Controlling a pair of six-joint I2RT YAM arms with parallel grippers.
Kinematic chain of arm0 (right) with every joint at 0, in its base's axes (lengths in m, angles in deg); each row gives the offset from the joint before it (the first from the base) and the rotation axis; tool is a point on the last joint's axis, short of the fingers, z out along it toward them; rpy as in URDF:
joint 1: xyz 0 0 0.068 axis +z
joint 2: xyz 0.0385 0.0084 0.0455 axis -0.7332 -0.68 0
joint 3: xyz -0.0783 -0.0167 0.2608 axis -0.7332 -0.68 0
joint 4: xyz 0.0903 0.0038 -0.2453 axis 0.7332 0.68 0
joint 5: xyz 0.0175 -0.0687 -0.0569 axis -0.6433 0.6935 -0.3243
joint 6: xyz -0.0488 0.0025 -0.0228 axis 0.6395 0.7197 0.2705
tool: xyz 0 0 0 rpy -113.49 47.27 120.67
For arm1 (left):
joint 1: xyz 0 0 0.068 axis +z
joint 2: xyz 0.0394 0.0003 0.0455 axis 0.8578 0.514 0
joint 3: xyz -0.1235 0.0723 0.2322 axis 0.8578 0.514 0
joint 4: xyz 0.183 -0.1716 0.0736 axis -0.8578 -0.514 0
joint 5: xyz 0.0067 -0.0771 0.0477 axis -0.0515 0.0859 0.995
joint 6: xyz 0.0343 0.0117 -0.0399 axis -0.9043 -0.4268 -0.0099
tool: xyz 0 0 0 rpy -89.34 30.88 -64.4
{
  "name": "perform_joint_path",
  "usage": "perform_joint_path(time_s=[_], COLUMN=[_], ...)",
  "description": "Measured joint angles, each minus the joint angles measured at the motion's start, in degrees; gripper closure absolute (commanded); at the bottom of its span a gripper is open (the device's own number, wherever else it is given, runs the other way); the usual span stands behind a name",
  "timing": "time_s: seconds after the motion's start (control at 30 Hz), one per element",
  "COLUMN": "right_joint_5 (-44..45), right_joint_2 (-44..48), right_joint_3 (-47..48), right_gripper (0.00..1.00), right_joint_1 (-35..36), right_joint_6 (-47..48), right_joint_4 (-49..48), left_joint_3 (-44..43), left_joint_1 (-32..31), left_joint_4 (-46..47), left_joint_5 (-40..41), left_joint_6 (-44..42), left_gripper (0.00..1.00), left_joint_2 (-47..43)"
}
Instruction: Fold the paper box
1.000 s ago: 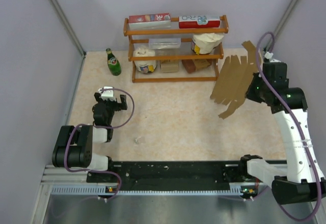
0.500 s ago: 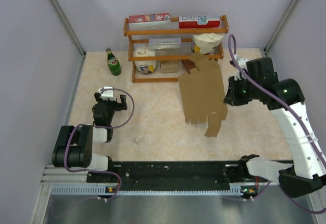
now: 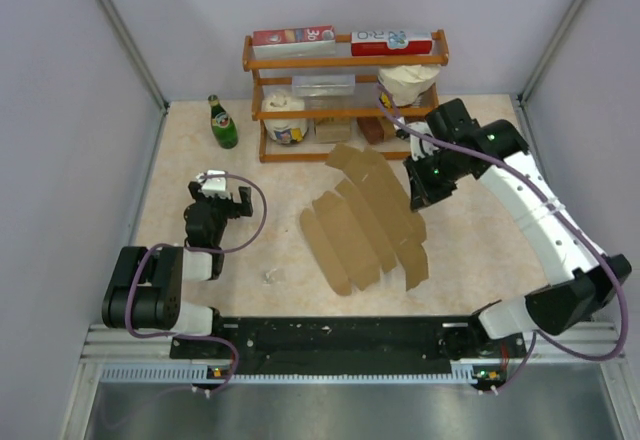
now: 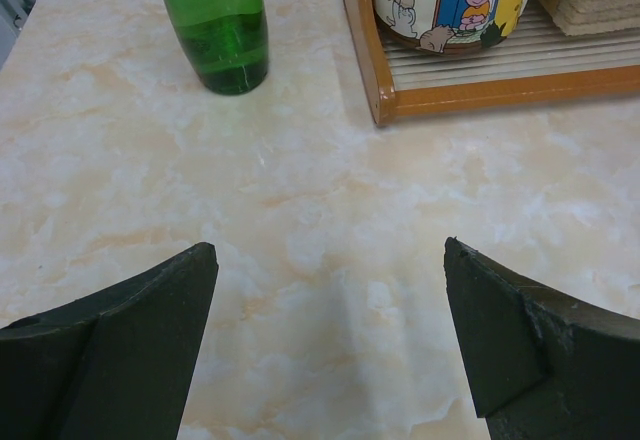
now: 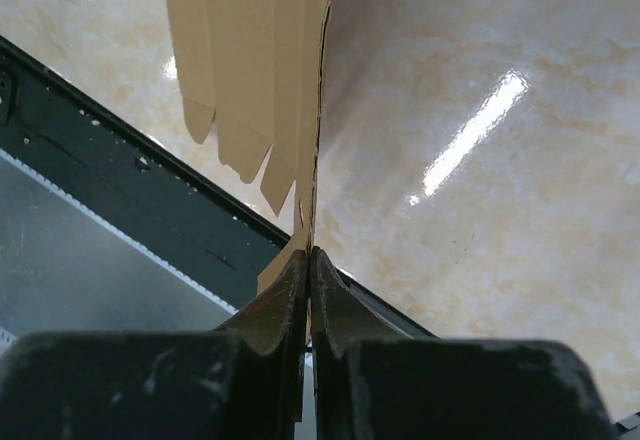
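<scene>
The paper box [image 3: 362, 218] is a flat kraft-brown die-cut sheet with flaps, hanging slanted over the middle of the table. My right gripper [image 3: 417, 198] is shut on its right edge. In the right wrist view the sheet [image 5: 262, 70] runs edge-on away from the closed right gripper [image 5: 309, 253], its tabs pointing toward the black rail. My left gripper [image 3: 211, 197] rests low at the left side of the table, open. In the left wrist view its fingers [image 4: 150, 330] stand wide apart over bare marble with nothing between them.
A wooden shelf [image 3: 345, 100] at the back holds printed cartons, a paper roll, a bowl and brown blocks. A green bottle [image 3: 222, 123] stands left of it, also close ahead of the left gripper [image 4: 215, 20]. A small clear scrap [image 3: 271, 276] lies near the front rail [image 3: 340, 340].
My right arm has swung left and down from the back right, carrying the paper box from beside the shelf to low over the table's middle. The left arm has not moved.
</scene>
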Motion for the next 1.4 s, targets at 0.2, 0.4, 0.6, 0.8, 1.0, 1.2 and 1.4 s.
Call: perform_joint_path(time_s=[0.2,0.4,0.6,0.8,1.0,1.2,1.4], right_joint_5=[-2.23,-2.84,-2.58,3.37,15.34,20.76,17.05], right_joint_2=[-6.25,-9.97,-14.8,-18.47,-18.56,-11.89,0.94], right_joint_3=[0.76,2.93,4.13,4.17,7.61,2.36,-15.82], right_gripper=[1.0,1.0,0.94,0.61,0.48,0.46,0.46], right_joint_1=[0.7,1.16,1.57,1.6,0.83,-0.33,-0.98], right_joint_6=[3.04,5.03,5.97,5.11,1.44,-3.78,-8.79], right_joint_4=[0.13,0.63,0.59,0.59,0.57,-7.06,-19.34], left_joint_3=[0.0,0.0,0.0,0.0,0.0,0.0,0.0], left_joint_1=[-0.09,-0.09,-0.09,-0.09,-0.09,-0.09,-0.13], left_joint_4=[-0.02,-0.02,0.0,-0.02,-0.02,-0.02,-0.07], left_joint_5=[0.0,0.02,0.0,0.02,0.02,0.0,-0.46], left_joint_6=[0.0,0.0,0.0,0.0,0.0,0.0,-0.42], left_gripper=[0.01,0.01,0.01,0.01,0.01,0.01,0.01], left_joint_2=[0.0,0.0,0.0,0.0,0.0,0.0,-0.07])
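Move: Out in the open middle of the table lies the spot the held paper box blank is being taken to, about 14 cm left of the right hand, 7 cm ahead and some 25 cm below. The wooden shelf stands about 20 cm left and 31 cm ahead, and a clear plastic scrap lies about 38 cm left and 3 cm back. From the idle left hand, the spot is roughly 38 cm right, 7 cm back and 11 cm below. Lowering the edge of the flat cardboard it still pinches, the right hand sinks about 7 cm while easing forward and left towards the open table. Near the bottom its fingers open about halfway and let go; the hand then swings some 5 cm right and forward, rises slightly, and finally draws back and down above the blank, turning some 25 degrees clockwise. ##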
